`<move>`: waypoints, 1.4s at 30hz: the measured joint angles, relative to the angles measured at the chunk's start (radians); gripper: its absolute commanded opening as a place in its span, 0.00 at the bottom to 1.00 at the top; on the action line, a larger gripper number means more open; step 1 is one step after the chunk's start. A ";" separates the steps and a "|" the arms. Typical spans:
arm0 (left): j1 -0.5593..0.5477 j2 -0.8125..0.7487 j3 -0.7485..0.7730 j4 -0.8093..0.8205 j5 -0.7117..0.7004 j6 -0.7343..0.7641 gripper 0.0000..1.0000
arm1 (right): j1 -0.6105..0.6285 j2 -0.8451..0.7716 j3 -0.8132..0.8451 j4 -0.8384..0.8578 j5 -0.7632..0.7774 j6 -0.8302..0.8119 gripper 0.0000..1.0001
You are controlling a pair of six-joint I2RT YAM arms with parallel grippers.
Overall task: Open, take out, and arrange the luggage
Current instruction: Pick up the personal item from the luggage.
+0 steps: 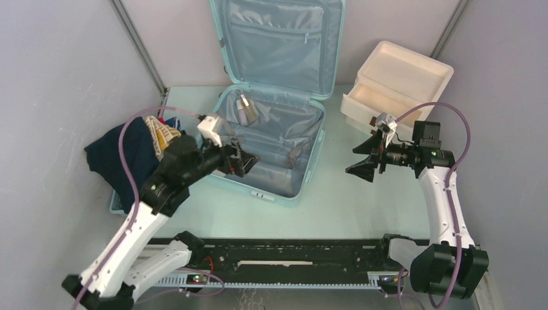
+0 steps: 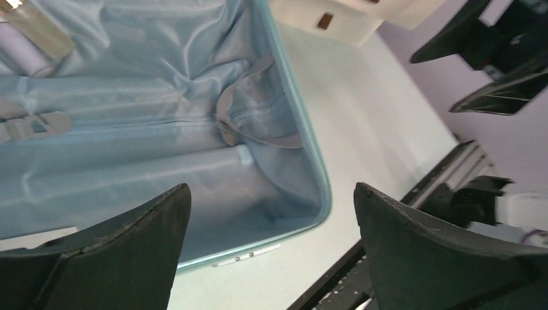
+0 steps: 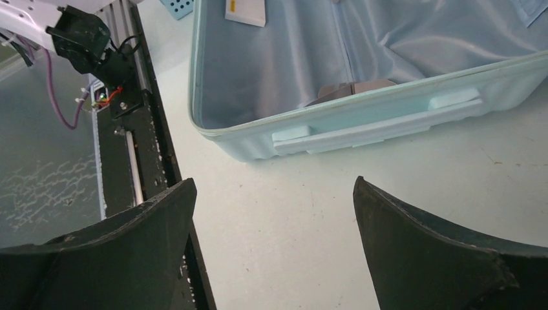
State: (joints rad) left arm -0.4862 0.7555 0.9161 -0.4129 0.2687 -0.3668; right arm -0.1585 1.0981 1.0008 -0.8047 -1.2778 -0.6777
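The pale mint luggage [image 1: 309, 169] lies open in the middle of the table, with its lid [image 1: 278, 39] leaning on the back wall. Two small bottles [image 1: 245, 110] rest in the back left of its grey-blue lining. My left gripper [image 1: 249, 161] hovers open over the left side of the lower shell. In the left wrist view the luggage lining [image 2: 161, 129] fills the left part of the frame beyond my left gripper [image 2: 271, 187], which is empty. My right gripper [image 1: 358, 160] is open and empty above the table, right of the luggage. The right wrist view has my right gripper [image 3: 274, 181] facing the luggage's ribbed side [image 3: 362, 123].
A cream-white box [image 1: 394, 84] with drawers stands at the back right. Dark and patterned clothes [image 1: 129, 148] are heaped on a blue basket [image 1: 116, 205] at the left. A black rail [image 1: 291, 258] runs along the near edge.
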 measured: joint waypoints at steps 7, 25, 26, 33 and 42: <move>-0.124 0.249 0.214 -0.144 -0.294 0.150 1.00 | 0.028 -0.004 -0.014 -0.009 0.055 -0.034 1.00; 0.000 0.818 0.502 -0.012 -0.407 0.299 0.91 | 0.074 -0.018 -0.014 -0.009 0.157 -0.040 1.00; 0.020 0.849 0.511 -0.004 -0.394 0.292 0.88 | 0.076 -0.018 -0.014 -0.009 0.162 -0.040 1.00; 0.146 1.106 0.659 0.016 -0.335 0.258 0.65 | 0.092 -0.017 -0.014 -0.009 0.193 -0.042 1.00; 0.206 1.363 0.933 -0.003 -0.373 0.288 0.66 | 0.137 0.008 -0.014 -0.009 0.243 -0.055 1.00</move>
State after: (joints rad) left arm -0.2806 2.1185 1.8492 -0.4160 -0.1043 -0.0792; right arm -0.0216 1.1065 0.9863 -0.8139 -1.0351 -0.7322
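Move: The gold bottle lies in the far left corner of the open suitcase, roughly 38 cm ahead of the left gripper, 3 cm to its left and 25 cm below. The pink tube lies against it, some 2 cm nearer and 2 cm farther left. The grey strap is about 10 cm back from the bottle and 8 cm left of it; the white card is about 15 cm ahead of the gripper and 12 cm left. From the right gripper the bottle is roughly 35 cm ahead, 34 cm left and 20 cm lower. Bring the left gripper forward about 34 cm over the suitcase towards the gold bottle and pink tube, level at first, then sinking some 15 cm. Roll its left side up about 30 degrees, swing it counter-clockwise and tip the fingers down, narrowing them to two-thirds open; stop short of both items. Let the empty right gripper sink a few centimetres, its fingers tilting down. ##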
